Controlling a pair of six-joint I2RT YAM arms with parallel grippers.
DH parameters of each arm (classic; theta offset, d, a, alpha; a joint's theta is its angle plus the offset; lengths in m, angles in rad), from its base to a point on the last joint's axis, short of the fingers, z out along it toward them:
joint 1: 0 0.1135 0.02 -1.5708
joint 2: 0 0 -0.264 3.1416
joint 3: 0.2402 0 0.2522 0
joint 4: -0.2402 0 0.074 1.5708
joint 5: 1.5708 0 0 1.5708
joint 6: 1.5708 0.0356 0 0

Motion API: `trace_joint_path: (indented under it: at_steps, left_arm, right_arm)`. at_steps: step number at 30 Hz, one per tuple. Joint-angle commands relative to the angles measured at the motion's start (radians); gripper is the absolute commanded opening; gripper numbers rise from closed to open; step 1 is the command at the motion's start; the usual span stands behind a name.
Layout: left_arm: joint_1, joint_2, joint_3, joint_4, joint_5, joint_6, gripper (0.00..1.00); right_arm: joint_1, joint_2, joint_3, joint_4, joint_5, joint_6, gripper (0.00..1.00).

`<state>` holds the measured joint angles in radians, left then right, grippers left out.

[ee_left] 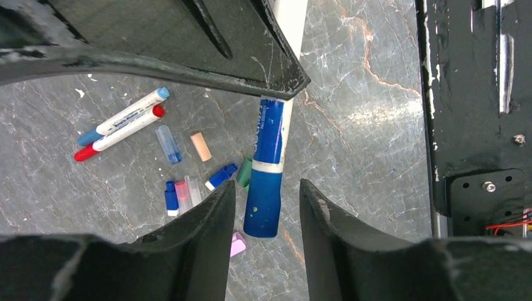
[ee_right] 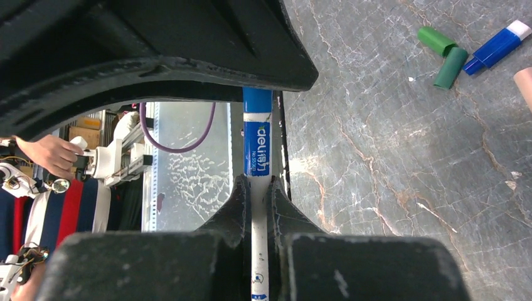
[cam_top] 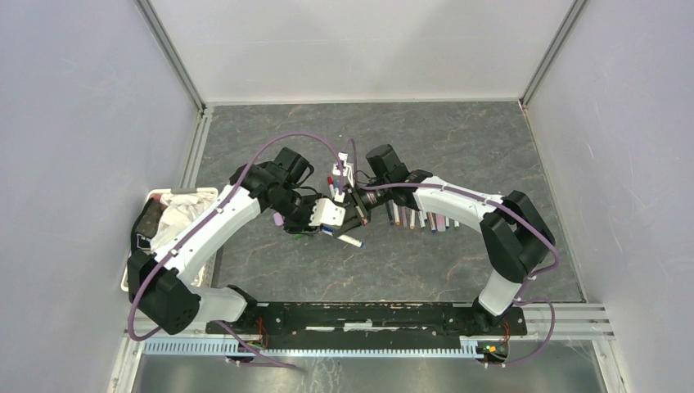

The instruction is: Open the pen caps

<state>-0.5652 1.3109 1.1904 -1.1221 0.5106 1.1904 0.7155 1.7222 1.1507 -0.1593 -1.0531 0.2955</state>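
My right gripper (ee_right: 258,182) is shut on the white barrel of a pen (ee_right: 257,147) with a blue label. The pen's blue cap (ee_left: 263,207) points toward the left gripper (ee_left: 266,183). That gripper is open, its fingers (ee_left: 213,213) straddling the cap with a narrow gap on each side. The two grippers meet above the middle of the table, left gripper (cam_top: 334,217) against right gripper (cam_top: 358,205). A row of several pens (cam_top: 421,219) lies under the right arm. Two capped pens (ee_left: 122,124) lie below, near loose caps: orange (ee_left: 201,146), green (ee_left: 244,171), blue (ee_left: 221,177) and pink (ee_left: 237,243).
A white basket (cam_top: 155,201) holding crumpled cloth stands at the left edge of the table. The held pen (cam_top: 350,240) is in the air over the grey marble table just in front of the grippers. Grey walls close in the table on three sides.
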Motion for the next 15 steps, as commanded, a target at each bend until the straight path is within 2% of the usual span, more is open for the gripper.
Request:
trace_joint_path:
  at_steps: [1, 3, 6, 7, 8, 9, 12, 15]
  left_arm:
    - [-0.009, 0.002, -0.012, 0.010, -0.023, 0.047, 0.46]
    - [-0.011, 0.001, -0.011, 0.014, -0.018, 0.046, 0.39]
    - [-0.015, 0.001, -0.009, 0.016, -0.012, 0.045, 0.22]
    - [-0.016, 0.002, -0.008, 0.015, -0.013, 0.045, 0.14]
    - [-0.017, 0.002, -0.008, 0.016, -0.011, 0.044, 0.07]
    - [-0.018, 0.002, -0.006, 0.015, -0.011, 0.044, 0.03]
    - [-0.018, 0.000, -0.005, 0.015, -0.011, 0.043, 0.02]
    - [-0.018, -0.001, -0.002, 0.011, -0.017, 0.047, 0.02]
  right_arm:
    - [0.009, 0.000, 0.040, 0.045, -0.035, 0.010, 0.00]
    - [0.014, 0.007, 0.040, 0.047, -0.035, 0.013, 0.00]
    - [0.019, 0.016, 0.034, 0.080, -0.040, 0.039, 0.00]
    - [0.023, 0.019, 0.033, 0.096, -0.040, 0.057, 0.04]
    - [0.024, 0.025, 0.032, 0.117, -0.037, 0.079, 0.11]
    - [0.027, 0.034, 0.034, 0.137, -0.038, 0.093, 0.16]
    - [0.043, 0.070, 0.063, 0.151, -0.045, 0.119, 0.29]
    - [0.059, 0.105, 0.098, 0.141, -0.051, 0.122, 0.30]
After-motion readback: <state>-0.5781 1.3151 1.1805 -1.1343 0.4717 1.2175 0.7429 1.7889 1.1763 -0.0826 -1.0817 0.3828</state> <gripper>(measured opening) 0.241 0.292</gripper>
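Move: The blue cap of the pen, held out by the right hand, already sits between the left hand's half-open fingers, its middle about 1 cm to their right and level with them. On the table some 14 cm below the left hand, the green caps lie about 3 cm ahead and 9 cm left, a loose blue cap 7 cm ahead and 7 cm left, and the peach cap 8 cm ahead and 3 cm left. From the right hand, the held pen's cap is about 5 cm left and 1 cm ahead, level with it. The pen's blue cap gets pinched as the left fingers close from half open until they stop on it, their squeeze rising, while that hand stays nearly in place. Then the right fingers, still shut on the pen's barrel at first, open about a quarter and let go, and the right hand slides some 1.5 cm left along the pen towards the cap, tipping by about 5 degrees. ##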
